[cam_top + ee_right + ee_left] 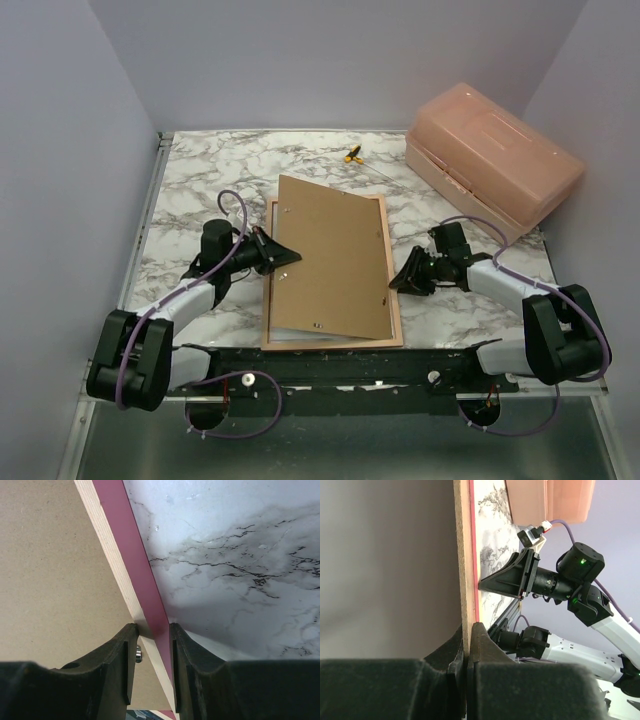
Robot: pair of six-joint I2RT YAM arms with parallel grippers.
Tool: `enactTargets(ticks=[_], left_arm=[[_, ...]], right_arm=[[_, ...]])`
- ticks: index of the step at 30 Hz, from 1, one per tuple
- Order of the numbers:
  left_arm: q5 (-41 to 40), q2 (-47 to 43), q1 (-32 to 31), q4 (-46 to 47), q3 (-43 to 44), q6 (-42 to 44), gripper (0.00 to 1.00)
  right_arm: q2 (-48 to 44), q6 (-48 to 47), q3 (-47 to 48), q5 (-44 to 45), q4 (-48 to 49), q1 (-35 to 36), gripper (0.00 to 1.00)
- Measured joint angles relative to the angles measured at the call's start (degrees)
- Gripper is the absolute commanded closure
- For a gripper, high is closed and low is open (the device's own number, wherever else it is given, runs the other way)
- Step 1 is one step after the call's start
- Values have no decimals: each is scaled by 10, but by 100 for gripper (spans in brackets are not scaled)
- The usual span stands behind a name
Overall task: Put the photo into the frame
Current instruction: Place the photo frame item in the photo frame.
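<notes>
The frame (330,344) lies back-up on the marble table, its wood-coloured back showing and its sides pink. A brown backing board (330,260) rests skewed on top of it. At the board's left edge, my left gripper (288,253) is shut on that thin edge (464,555), with the frame's pink side (474,555) just beyond. My right gripper (397,284) is at the frame's right rail, and its jaws (152,630) are part open on either side of the wood-and-pink rail (130,560). The photo is hidden. A pale strip (300,337) peeks out under the board's near edge, and I cannot tell what it is.
A salmon plastic box (495,160) stands at the back right corner. A small yellow-and-black object (352,154) lies near the back edge. Grey walls close in the table on three sides. A small metal tab (137,652) sits on the frame's back beside my right fingers.
</notes>
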Motion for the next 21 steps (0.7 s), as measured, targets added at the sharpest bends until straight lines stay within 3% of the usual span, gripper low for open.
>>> enactTargets(ticks=[12,17,21], left_arm=[[-18,21,-23,19,-2,3,97],[-37,12,-27,-18,0,29,63],[-54,11,-32,-62,9,62,44]], right_arm=[[0,0,-9,-4,7,0,63],[0,0,-9,-4,8,0,63],[0,0,-9,-5,8,0,63]])
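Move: My left hand already pinches the raised left edge of the brown backboard, whose middle is about 12 cm to its right and 6 below. The frame it goes into has its middle some 9 cm to the right and 12 below, about level fore and aft; its left rail runs roughly 5 cm to the left, 12 below. From my right hand, at the right rail, the frame's middle is about 13 cm left and 4 ahead. I ease my left hand about 1 cm to the right towards the far side of the frame, then mostly sink, some 2.5 cm in all, bringing the backboard's raised edge down over the opening. Late in the sinking my fingers spread from shut to nearly half open to release the edge, while my right hand stays at the frame's right rail, fingers around it. ##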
